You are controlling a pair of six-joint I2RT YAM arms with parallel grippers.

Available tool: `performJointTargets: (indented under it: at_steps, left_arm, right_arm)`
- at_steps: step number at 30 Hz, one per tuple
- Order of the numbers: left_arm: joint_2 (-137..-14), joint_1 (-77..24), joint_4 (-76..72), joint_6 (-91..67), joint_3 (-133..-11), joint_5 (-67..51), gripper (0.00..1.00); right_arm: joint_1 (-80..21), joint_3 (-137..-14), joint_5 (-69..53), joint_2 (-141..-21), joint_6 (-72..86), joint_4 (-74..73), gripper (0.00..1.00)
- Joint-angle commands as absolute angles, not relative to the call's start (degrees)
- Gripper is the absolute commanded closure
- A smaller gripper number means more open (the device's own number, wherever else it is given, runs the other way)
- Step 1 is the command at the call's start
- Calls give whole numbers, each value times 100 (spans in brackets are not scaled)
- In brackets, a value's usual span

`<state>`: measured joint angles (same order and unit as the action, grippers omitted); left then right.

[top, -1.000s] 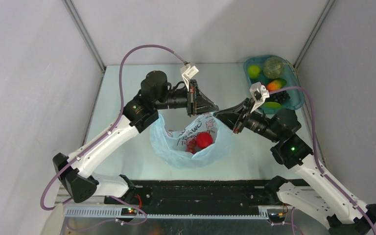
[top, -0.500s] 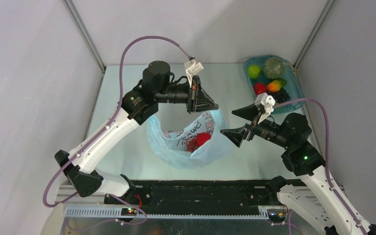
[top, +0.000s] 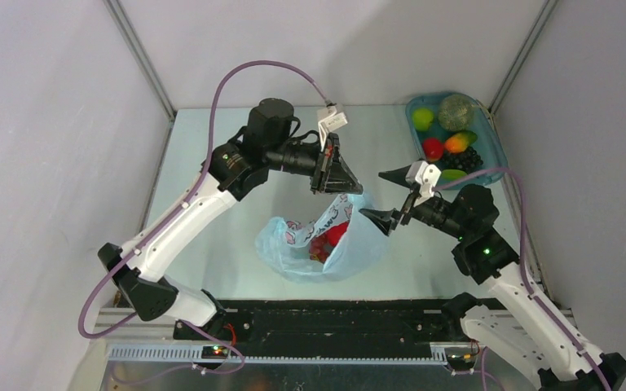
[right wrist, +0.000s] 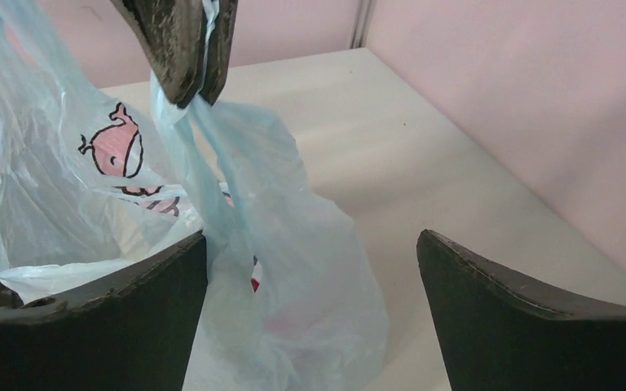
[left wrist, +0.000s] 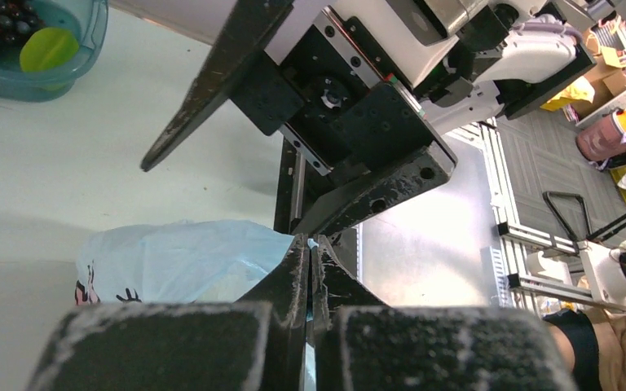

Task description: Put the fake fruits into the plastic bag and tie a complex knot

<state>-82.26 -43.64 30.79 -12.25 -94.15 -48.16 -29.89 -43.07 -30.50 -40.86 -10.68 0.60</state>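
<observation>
The light-blue plastic bag (top: 350,236) sits mid-table with its mouth open, and red fake fruits (top: 326,239) lie inside. My left gripper (top: 350,188) is shut on a handle strip of the bag and holds it up above the bag's far right side. In the right wrist view this left gripper (right wrist: 193,85) pinches the strip, and the plastic bag (right wrist: 293,277) hangs below it. My right gripper (top: 374,195) is open just to the right of the bag and holds nothing. Its right gripper (right wrist: 312,236) jaws straddle the bag's side film. No knot is in view.
A teal tray (top: 494,155) at the back right holds a lime-green fruit (top: 423,119), a red one (top: 433,148), an orange-yellow one (top: 457,142), dark grapes (top: 468,160) and a grey-green ball (top: 456,112). The enclosure walls stand close on both sides.
My right gripper has opened and let go of the bag's edge, drawn back to the right, then come in beside the bag again. My left gripper has kept the handle strip about where it was.
</observation>
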Motion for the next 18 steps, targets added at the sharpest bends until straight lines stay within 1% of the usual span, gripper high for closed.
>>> performJointTargets:
  at_steps: [1,6,9,10,11,12,13,14,15,16,17,18]
  left_arm:
    - [-8270,-4343,3185,-1037,-9695,-5131,100]
    - [-8367,-4343,3272,-1004,-9791,-5204,100]
    - [-8411,-4350,3296,-988,-9866,-5232,100]
    - [-8424,-4346,3300,-986,-9877,-5237,100]
    - [-8439,-4347,3310,-985,-9896,-5237,100]
    - [-8447,-4344,3324,-980,-9909,-5236,100]
    - [-8466,-4342,3327,-972,-9924,-5233,100]
    - [-8469,-4347,3341,-970,-9934,-5215,100]
    - [-8463,-4345,3349,-954,-9937,-5209,100]
    - [-8459,-4343,3358,-943,-9939,-5191,100]
    - [-8447,-4347,3362,-919,-9940,-5175,100]
    - [-8438,-4344,3381,-903,-9940,-5141,100]
  right_arm:
    - [-2956,-4331,-3472,-4317,-1284,1146,1]
    - [-2937,-4546,-4061,-4702,-1237,1306,1]
    - [-2931,-4662,-4402,-4878,-1197,1242,8]
    - [-2929,-4686,-4455,-4937,-1178,1238,14]
    - [-2929,-4689,-4548,-4987,-1125,1238,18]
    - [-2921,-4692,-4577,-5003,-1108,1239,26]
    - [-2924,-4693,-4603,-5026,-1066,1239,30]
    - [-2919,-4693,-4608,-5031,-1056,1233,41]
    - [-2919,-4693,-4608,-5030,-1026,1202,46]
    - [-2912,-4693,-4611,-5029,-1010,1190,55]
    - [-2906,-4693,-4618,-5023,-945,1165,59]
    - [-2902,-4693,-4625,-5017,-921,1145,68]
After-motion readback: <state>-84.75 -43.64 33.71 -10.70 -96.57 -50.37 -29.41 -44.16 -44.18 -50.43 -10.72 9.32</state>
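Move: The plastic bag's gathered neck hangs from the left fingers, about 5 cm below the left hand point. From the open right hand, this neck lies about 4 cm left, level in height and neither ahead nor back. The red fruit in the bag is some 6 cm left, 6 cm back and 20 cm below; the blue basket stands roughly 23 cm right, 16 cm ahead and 25 cm below. The right hand slides about 4 cm left around the neck below the left grip, turning counter-clockwise, fingers half closing. ##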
